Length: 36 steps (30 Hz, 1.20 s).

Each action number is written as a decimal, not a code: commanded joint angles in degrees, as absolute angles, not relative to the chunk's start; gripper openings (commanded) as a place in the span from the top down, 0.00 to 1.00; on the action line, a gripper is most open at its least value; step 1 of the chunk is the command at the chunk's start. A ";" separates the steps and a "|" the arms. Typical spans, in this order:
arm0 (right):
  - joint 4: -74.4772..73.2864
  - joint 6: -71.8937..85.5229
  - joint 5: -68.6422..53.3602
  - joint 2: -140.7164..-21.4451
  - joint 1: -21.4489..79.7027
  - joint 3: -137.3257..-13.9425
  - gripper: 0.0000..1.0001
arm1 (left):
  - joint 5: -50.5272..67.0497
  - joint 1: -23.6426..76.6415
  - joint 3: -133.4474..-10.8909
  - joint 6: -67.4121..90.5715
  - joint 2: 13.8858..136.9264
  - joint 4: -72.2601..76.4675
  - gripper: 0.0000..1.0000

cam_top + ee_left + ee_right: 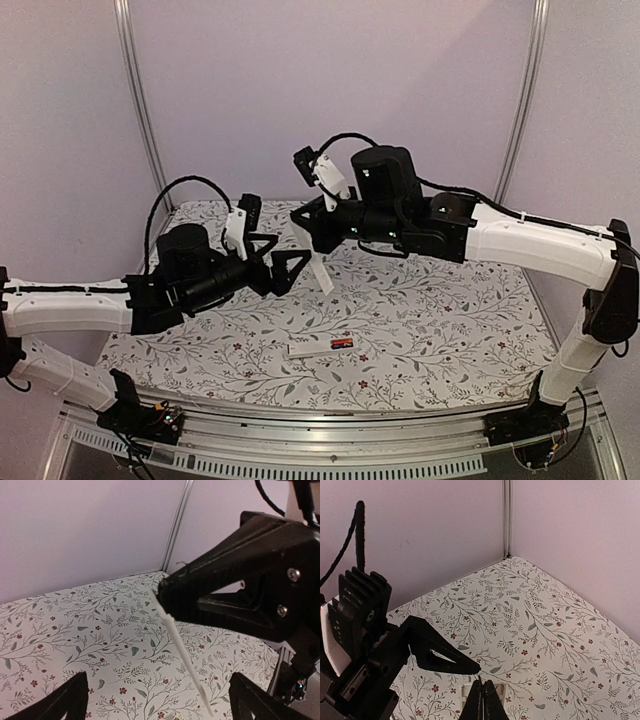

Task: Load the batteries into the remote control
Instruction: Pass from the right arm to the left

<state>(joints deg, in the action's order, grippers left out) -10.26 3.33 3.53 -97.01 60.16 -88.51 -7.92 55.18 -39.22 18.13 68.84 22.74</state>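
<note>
The white remote control (308, 351) lies flat near the table's front middle. A small red-orange and black battery (342, 343) sits at its right end. My right gripper (316, 250) hovers above the table's middle, shut on a thin white strip (323, 272) that hangs down at a slant. In the left wrist view that strip (182, 650) shows edge-on, running from the right gripper (162, 594) down between my left fingers. My left gripper (290, 256) is open around the strip's lower part without touching it. In the right wrist view the right gripper (483, 684) has its jaws pressed together.
A floral cloth (450, 320) covers the table. Pale walls and metal corner posts (140, 110) stand close behind. The left gripper's finger (440, 655) sits just left of my right fingertips. The two arms nearly meet above the table's middle.
</note>
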 commanded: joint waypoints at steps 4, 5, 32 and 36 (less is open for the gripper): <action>-7.71 2.23 10.12 -97.10 63.42 -91.00 1.00 | -13.24 55.82 -42.09 25.03 70.64 21.46 0.07; -7.81 2.54 10.48 -97.11 63.45 -91.05 1.00 | -13.05 55.88 -42.10 25.24 70.74 21.67 0.09; -8.61 -2.35 3.64 -94.42 63.54 -88.57 0.83 | -12.34 56.39 -40.93 23.44 69.44 25.83 1.00; -8.84 -5.59 -5.45 -90.24 61.45 -84.65 0.65 | -11.92 56.38 -40.73 20.52 68.32 25.94 1.00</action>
<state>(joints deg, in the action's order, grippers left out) -8.71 -1.76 3.18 -95.59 63.00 -87.94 -12.49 56.10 -41.71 24.45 70.26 24.25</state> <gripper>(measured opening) 0.269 0.016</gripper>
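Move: The white battery cover hangs from the right hand's shut fingertips, its middle only about 3 cm to the right of the open left hand, 1 cm ahead and 2 cm below. From the right hand, the left fingertips wait some 3 cm back, 2 cm to its left and 5 cm lower. On the table lies the remote with its batteries, roughly 5 cm back, 7 cm to the right and 25 cm below the left hand. The left fingers close from wide open and pinch the battery cover near its upper end, while that hand edges only about 1 cm forward and 2 cm up. The right hand eases back and up 1 to 2 cm with slight leftward drift, holds still while the left closes, then opens its fingers about a quarter and lets go of the cover, slipping another 1 cm back. ##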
